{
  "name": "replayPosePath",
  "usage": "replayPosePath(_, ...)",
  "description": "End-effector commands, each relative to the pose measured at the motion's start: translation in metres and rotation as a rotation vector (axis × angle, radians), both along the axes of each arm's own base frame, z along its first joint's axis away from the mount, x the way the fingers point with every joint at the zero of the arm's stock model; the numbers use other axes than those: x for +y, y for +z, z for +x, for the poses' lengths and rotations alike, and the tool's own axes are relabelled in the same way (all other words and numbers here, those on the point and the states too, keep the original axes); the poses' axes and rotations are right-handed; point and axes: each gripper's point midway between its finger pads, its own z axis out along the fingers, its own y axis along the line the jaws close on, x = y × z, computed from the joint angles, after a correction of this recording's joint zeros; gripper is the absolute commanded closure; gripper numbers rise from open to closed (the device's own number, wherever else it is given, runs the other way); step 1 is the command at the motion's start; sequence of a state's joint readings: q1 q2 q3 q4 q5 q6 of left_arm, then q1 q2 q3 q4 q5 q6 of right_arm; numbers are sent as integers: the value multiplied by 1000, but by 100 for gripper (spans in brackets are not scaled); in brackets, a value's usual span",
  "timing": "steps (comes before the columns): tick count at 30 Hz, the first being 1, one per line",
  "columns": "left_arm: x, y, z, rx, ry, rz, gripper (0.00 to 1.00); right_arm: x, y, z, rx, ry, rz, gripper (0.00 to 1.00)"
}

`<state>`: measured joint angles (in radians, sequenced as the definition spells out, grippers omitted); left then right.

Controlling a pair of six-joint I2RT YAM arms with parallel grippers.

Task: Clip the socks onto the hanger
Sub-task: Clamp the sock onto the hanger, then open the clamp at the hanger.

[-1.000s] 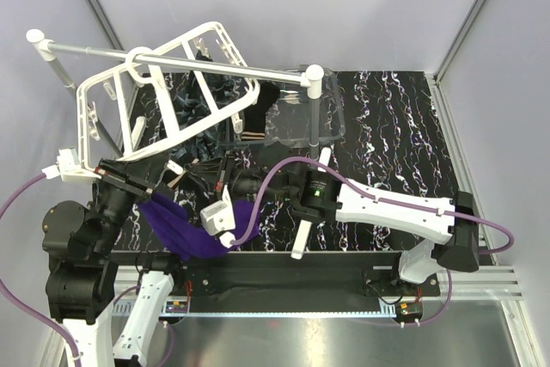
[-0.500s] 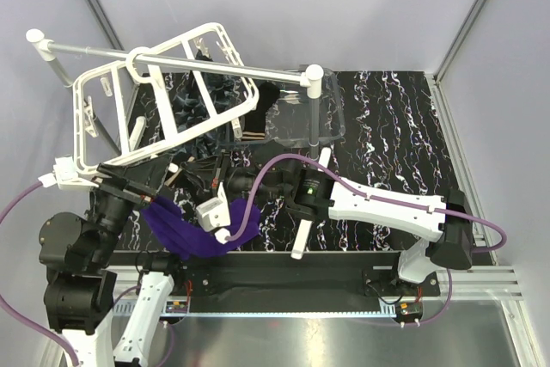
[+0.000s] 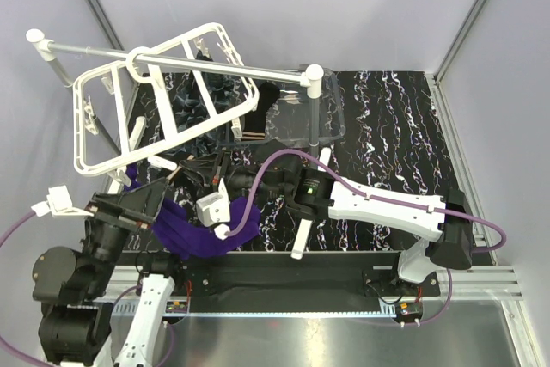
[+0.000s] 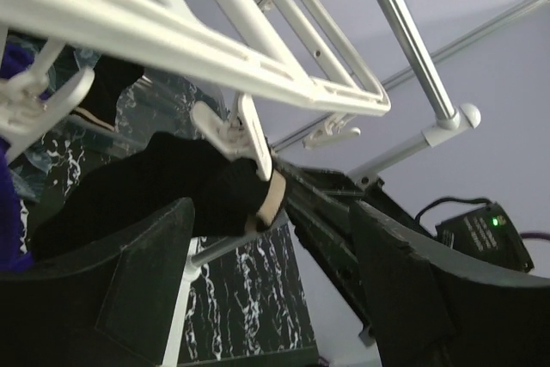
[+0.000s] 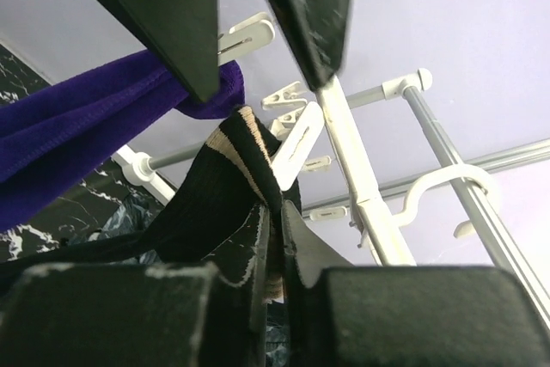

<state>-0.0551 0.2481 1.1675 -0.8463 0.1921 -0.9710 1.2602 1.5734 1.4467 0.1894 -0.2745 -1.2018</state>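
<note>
The white grid hanger [image 3: 163, 92] hangs tilted from a silver rod. A black sock with tan cuff stripes [image 5: 228, 182] hangs from one of its white clips [image 5: 296, 148], which pinches the cuff. My right gripper [image 5: 282, 217] is shut on that cuff just below the clip. My left gripper [image 4: 271, 212] stands open a little below the clip and the black sock [image 4: 172, 186], with nothing between its fingers [image 4: 112, 298]. The purple sock [image 3: 185, 229] droops from a neighbouring clip between the two arms. In the top view both grippers, left [image 3: 153, 198] and right [image 3: 199, 171], sit under the hanger's near edge.
The silver rod stand [image 3: 172, 62] with white caps crosses above the hanger. A clear plastic bag [image 3: 301, 118] lies behind on the black marbled table [image 3: 387, 126], with a tan-striped cuff [image 3: 252, 135] at its left edge. Grey walls close in both sides.
My left gripper has opened and pulled back down and left, away from the hanger. The hanger's near left corner has swung slightly. The right arm has hardly moved.
</note>
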Motion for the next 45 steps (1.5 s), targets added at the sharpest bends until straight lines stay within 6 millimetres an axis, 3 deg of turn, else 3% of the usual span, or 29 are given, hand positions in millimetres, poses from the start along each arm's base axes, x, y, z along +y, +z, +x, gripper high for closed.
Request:
replayPosePath(1, -1, 7, -23, -52, -16, 54, 23, -6, 22, 4, 35, -17, 87, 86)
replayPosePath(10, -19, 25, -79, -256, -143, 120, 37, 2, 4, 10, 157, -41, 63, 71)
replayPosePath(11, -21, 30, -83, -283, -155, 125, 45, 3, 2, 10, 196, -41, 60, 69)
replayPosePath(15, -29, 48, -99, -372, -211, 134, 48, 2, -9, 11, 286, -59, 32, 47)
replayPosePath(17, -32, 57, -104, -411, -229, 133, 48, -2, -10, 10, 339, -74, 33, 45)
replayPosePath(19, -34, 65, -107, -446, -243, 122, 48, -10, -5, 10, 372, -99, 46, 32)
replayPosePath(23, -40, 64, -93, -414, -282, 114, 50, -27, -7, 1, 483, -148, 28, 31)
replayPosePath(24, -44, 64, -88, -395, -306, 115, 50, -33, -18, 0, 516, -173, -10, 32)
replayPosePath(25, -45, 62, -81, -377, -317, 115, 50, -44, -14, 3, 558, -215, 7, 32)
replayPosePath(26, -47, 60, -77, -370, -329, 118, 50, -54, -25, 4, 581, -258, -29, 33)
replayPosePath(29, -52, 52, -55, -308, -343, 133, 51, -83, -29, 1, 628, -312, -27, 34)
replayPosePath(33, -63, 46, -26, -262, -412, 121, 53, -130, -24, 1, 628, -375, 32, 34)
replayPosePath(35, -65, 39, -7, -241, -425, 90, 54, -142, -23, 6, 588, -409, 46, 35)
replayPosePath(36, -66, 46, -6, -270, -439, 63, 54, -147, -22, 7, 568, -412, 61, 35)
replayPosePath(38, -66, 42, 7, -263, -443, 42, 56, -148, -14, 9, 524, -404, 102, 36)
replayPosePath(41, -65, 42, 27, -223, -440, 57, 58, -154, -2, 29, 502, -468, 207, 35)
replayPosePath(45, -66, 51, 39, -198, -454, 104, 59, -145, 0, 48, 516, -472, 241, 36)
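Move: The black sock's clip is about 7 cm ahead of my left hand, 1 cm to its right and 1 cm above. The hanger's near bar runs just beyond the clip, some 8 cm ahead of that hand and 3 cm up. The purple sock's clip lies 4 cm ahead and 7 cm left, about level. From my right hand, still at the black cuff, the black sock's clip is about 3 cm left, fore-and-aft level, 1 cm up. I open my right fingers to let go of the black sock's cuff, sinking about 4 cm and tipping some 30 degrees, then pull away to the right by roughly 15 cm. My left hand first backs off further from the hanger, rising with its fingers part-closing, then swings clockwise and comes forward and down again towards the near bar, right of where it started. ##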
